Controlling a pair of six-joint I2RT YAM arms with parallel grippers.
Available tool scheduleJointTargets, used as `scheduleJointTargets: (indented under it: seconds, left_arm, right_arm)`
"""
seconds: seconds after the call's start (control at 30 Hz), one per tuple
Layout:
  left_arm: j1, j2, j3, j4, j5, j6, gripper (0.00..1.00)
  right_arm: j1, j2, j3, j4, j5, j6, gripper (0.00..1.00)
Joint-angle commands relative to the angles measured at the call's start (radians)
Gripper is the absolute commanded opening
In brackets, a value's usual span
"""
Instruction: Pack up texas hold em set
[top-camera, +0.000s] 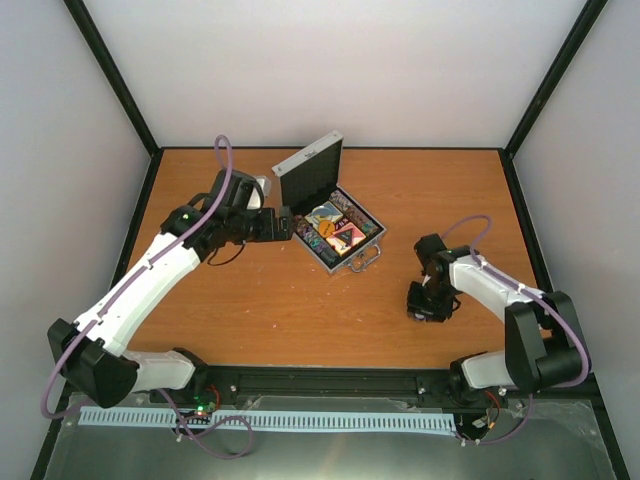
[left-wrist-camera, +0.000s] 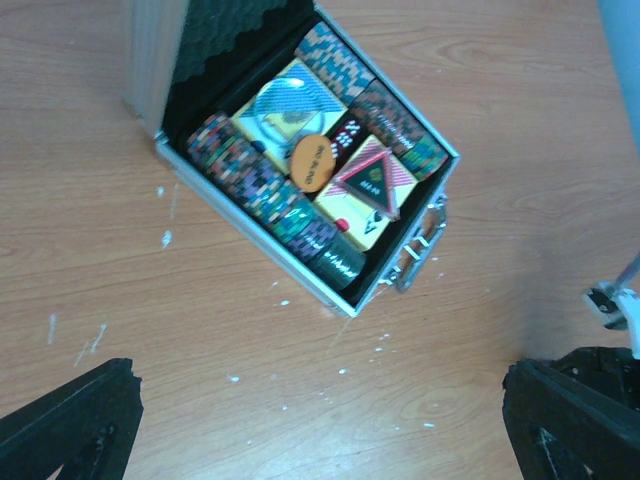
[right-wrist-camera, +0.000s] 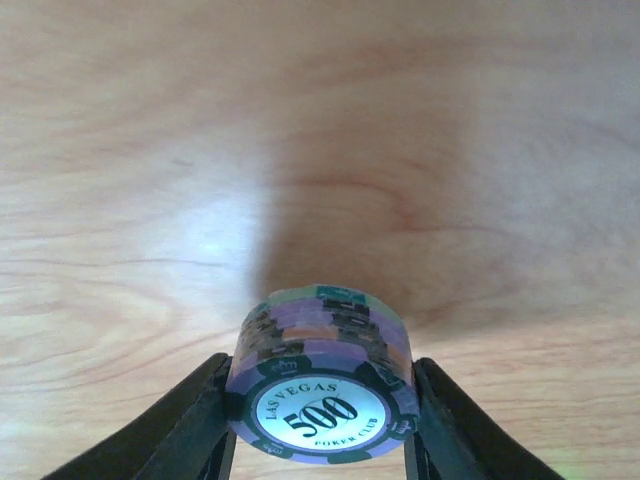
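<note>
The small silver case (top-camera: 376, 228) stands open in the middle of the table, its lid (top-camera: 310, 170) upright. In the left wrist view the case (left-wrist-camera: 300, 275) holds rows of poker chips (left-wrist-camera: 262, 180), two card boxes (left-wrist-camera: 280, 108), an orange disc (left-wrist-camera: 313, 162) and a dark triangular token (left-wrist-camera: 368, 180). My left gripper (top-camera: 287, 225) hovers open at the case's left side, its fingers (left-wrist-camera: 70, 420) wide apart over bare wood. Down on the table to the right of the case, my right gripper (top-camera: 430, 305) is shut on a short stack of purple and green poker chips (right-wrist-camera: 320, 385), one finger (right-wrist-camera: 195, 420) pressed against each side.
The case's metal handle (top-camera: 365, 262) sticks out toward the front right. White specks (left-wrist-camera: 380, 345) dot the wood in front of the case. Black frame posts and white walls close the table on three sides.
</note>
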Motion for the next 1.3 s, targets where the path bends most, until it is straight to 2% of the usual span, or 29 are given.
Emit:
scheduleJointTargets:
  seconds: [0.0, 0.17, 0.3, 0.53, 0.73, 0.87, 1.13, 1.2, 1.27]
  left_arm:
    - [0.005, 0.031, 0.095, 0.003, 0.097, -0.040, 1.00]
    - [0.006, 0.100, 0.156, -0.002, 0.299, -0.101, 0.98]
    - [0.001, 0.151, 0.157, 0.051, 0.505, -0.166, 0.92]
    - [-0.053, 0.216, 0.201, 0.099, 0.615, -0.206, 0.85]
    - [-0.134, 0.282, 0.223, 0.139, 0.638, -0.225, 0.81]
    - [-0.149, 0.303, 0.209, 0.181, 0.645, -0.257, 0.74]
    - [-0.162, 0.343, 0.242, 0.099, 0.595, -0.233, 0.47]
    - [-0.166, 0.353, 0.260, 0.072, 0.587, -0.218, 0.45]
    - [-0.170, 0.366, 0.292, 0.026, 0.561, -0.194, 0.47]
  right_arm:
    - [-0.005, -0.072, 0.098, 0.047, -0.077, -0.104, 0.34]
    - [0.043, -0.118, 0.243, 0.103, -0.160, -0.234, 0.30]
    - [0.149, -0.145, 0.342, 0.175, -0.185, -0.351, 0.32]
    - [0.288, -0.226, 0.378, 0.354, -0.244, -0.486, 0.32]
    - [0.350, -0.223, 0.402, 0.354, -0.239, -0.574, 0.32]
    - [0.370, -0.218, 0.416, 0.335, -0.222, -0.616, 0.32]
    - [0.376, -0.212, 0.411, 0.341, -0.205, -0.641, 0.32]
    - [0.378, -0.205, 0.408, 0.343, -0.198, -0.637, 0.32]
    - [0.379, -0.202, 0.407, 0.340, -0.190, -0.632, 0.32]
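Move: At the right fingers, just off the table, is the held chip stack, about 34 cm right of the left hand, 11 cm nearer the base and 22 cm lower. From the right hand, the left gripper waits 34 cm left, 11 cm ahead and 22 cm up. The open case's tray centres roughly 20 cm left and 19 cm ahead of the right hand, near its height; its handle is about 13 cm left and 13 cm ahead. Carrying the chip stack up some 22 cm, the right hand swings forward, then mostly left (18 cm net), its fingers tipping up from pointing down and the wrist turning counter-clockwise, grip kept. The left hand comes about 16 cm right and slightly back to meet it above the handle end of the case, tilting down and turning clockwise, and closes its wide-open fingers around the stack. ##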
